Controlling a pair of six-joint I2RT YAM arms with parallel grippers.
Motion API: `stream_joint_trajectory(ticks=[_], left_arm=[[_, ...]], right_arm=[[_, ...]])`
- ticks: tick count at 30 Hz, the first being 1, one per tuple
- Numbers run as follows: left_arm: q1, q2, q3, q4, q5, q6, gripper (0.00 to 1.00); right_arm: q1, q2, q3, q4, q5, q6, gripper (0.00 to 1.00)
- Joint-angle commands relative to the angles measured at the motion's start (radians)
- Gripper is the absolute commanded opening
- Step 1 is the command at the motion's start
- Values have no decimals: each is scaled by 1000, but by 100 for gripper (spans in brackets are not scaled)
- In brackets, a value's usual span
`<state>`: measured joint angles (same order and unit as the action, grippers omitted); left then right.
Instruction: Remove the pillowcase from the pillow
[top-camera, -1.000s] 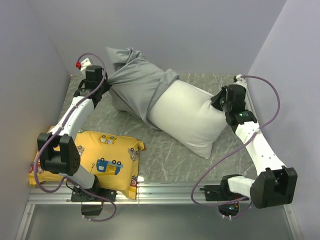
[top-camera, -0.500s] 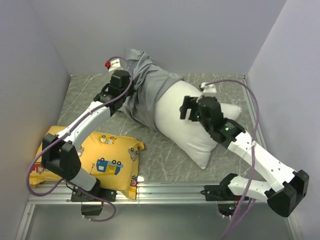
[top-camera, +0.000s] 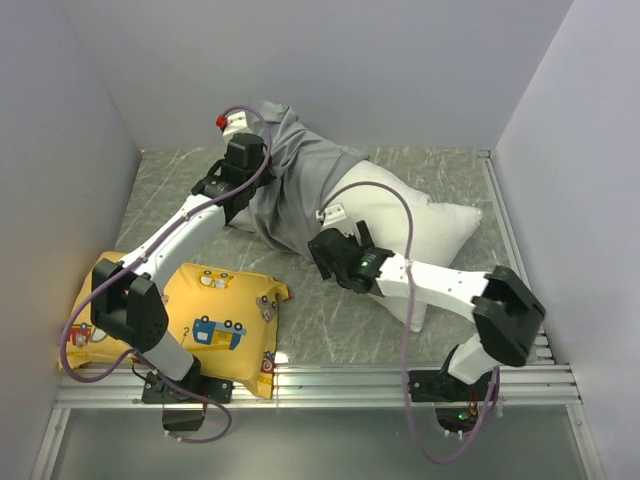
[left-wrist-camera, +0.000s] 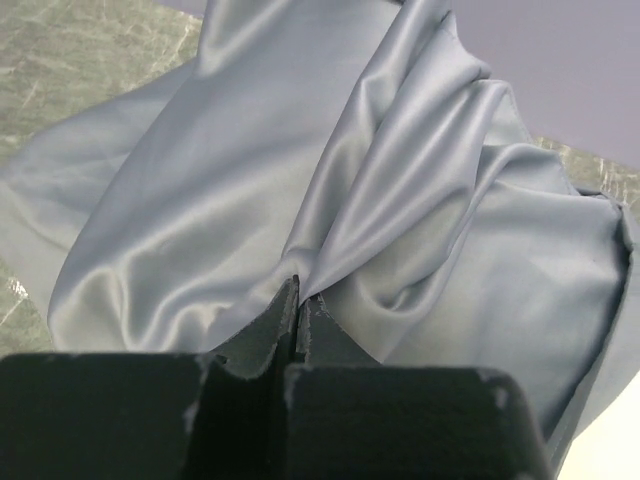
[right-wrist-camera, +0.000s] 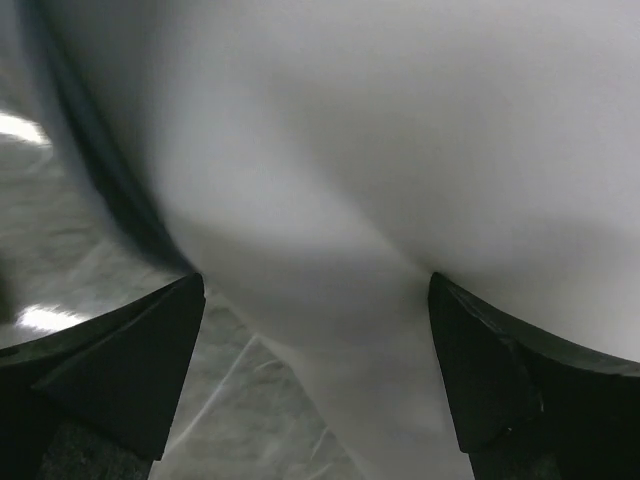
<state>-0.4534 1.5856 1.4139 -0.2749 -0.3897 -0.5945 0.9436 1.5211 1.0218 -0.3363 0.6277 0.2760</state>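
Note:
The grey shiny pillowcase is bunched at the back of the table and still covers the far left end of the white pillow. My left gripper is shut on a fold of the pillowcase, its fingertips pinched together in the fabric. My right gripper is open at the pillow's near left edge. In the right wrist view the pillow bulges between the spread fingers of this gripper just above the table.
A yellow cushion with cartoon vehicles lies at the near left by the left arm's base. Grey walls close in the back and both sides. A metal rail runs along the near edge.
My right arm has swung from the pillow's right end across it to its near left edge. My left gripper has carried the bunched pillowcase from the far left toward the back middle.

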Motion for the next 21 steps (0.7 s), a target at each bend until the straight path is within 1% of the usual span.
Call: stream_joint_trajectory(ticks=[1,2,3,4,5,6,7,9,10,11,12,14,15,17,21], left_arm=[[-2,16,85,-35,12,41,0],[-2,19,94,-40,14,47,1],[-4,27,112,-49,15,53,0],[-4,30,121,-56,24,62,1],[-2,37,131,-63,34,65,1],[-2,37,149,-67,50,68,2],[-4,40,158,-67,72,77,3],[-4,39,186,-76,139,78,14],[-5,36,192,-81,156,73,24],[-14,30,194,-83,164,71,42],[-21,10,188,-87,155,70,49],[-47,-37,168,-73,150,62,60],[-56,-55,139,-69,153,59,61],[-100,-84,106,-57,147,53,64],[-178,-144,-18,-53,69,33,65]], right_arm=[[-34,88,78,-39,142,27,95],[-51,100,89,-52,144,38,90],[-80,102,101,-59,142,48,82],[-92,96,104,-53,126,43,47],[-101,88,109,-52,121,40,25],[-117,73,129,-58,110,40,10],[-126,64,142,-72,89,40,0],[-153,22,173,-75,-12,42,0],[-164,2,179,-67,-57,49,0],[-181,-19,184,-61,-103,57,0],[-198,-57,193,-52,-200,66,0],[-245,-88,204,-38,-275,91,0],[-259,-102,227,-38,-322,95,0],[-289,-108,250,-44,-345,106,0],[-316,-127,307,-55,-393,115,0]])
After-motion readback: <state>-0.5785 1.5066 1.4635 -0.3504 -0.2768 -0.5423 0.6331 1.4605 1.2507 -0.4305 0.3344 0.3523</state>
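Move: The white pillow's visible middle lies about 6 cm ahead of the open right gripper, 13 cm to its right and some 5 cm lower. The grey pillowcase's middle is about 13 cm ahead of the right gripper and 10 cm to its left, at about the gripper's height. From the left gripper, still pinching the pillowcase, the case's middle lies about 1 cm ahead, 7 cm right and 12 cm lower, and the pillow's middle 8 cm back, 31 cm right and 18 cm lower. Dip the right gripper about 1 cm while pushing forward and slightly right, shut it on the pillow's white cloth beside the case opening, then carry that pinch forward and up some 9 cm, rolling its left side up about 20 degrees. Meanwhile ease the left gripper up and right, open it to let go of the pillowcase, and draw it back about 5 cm. ##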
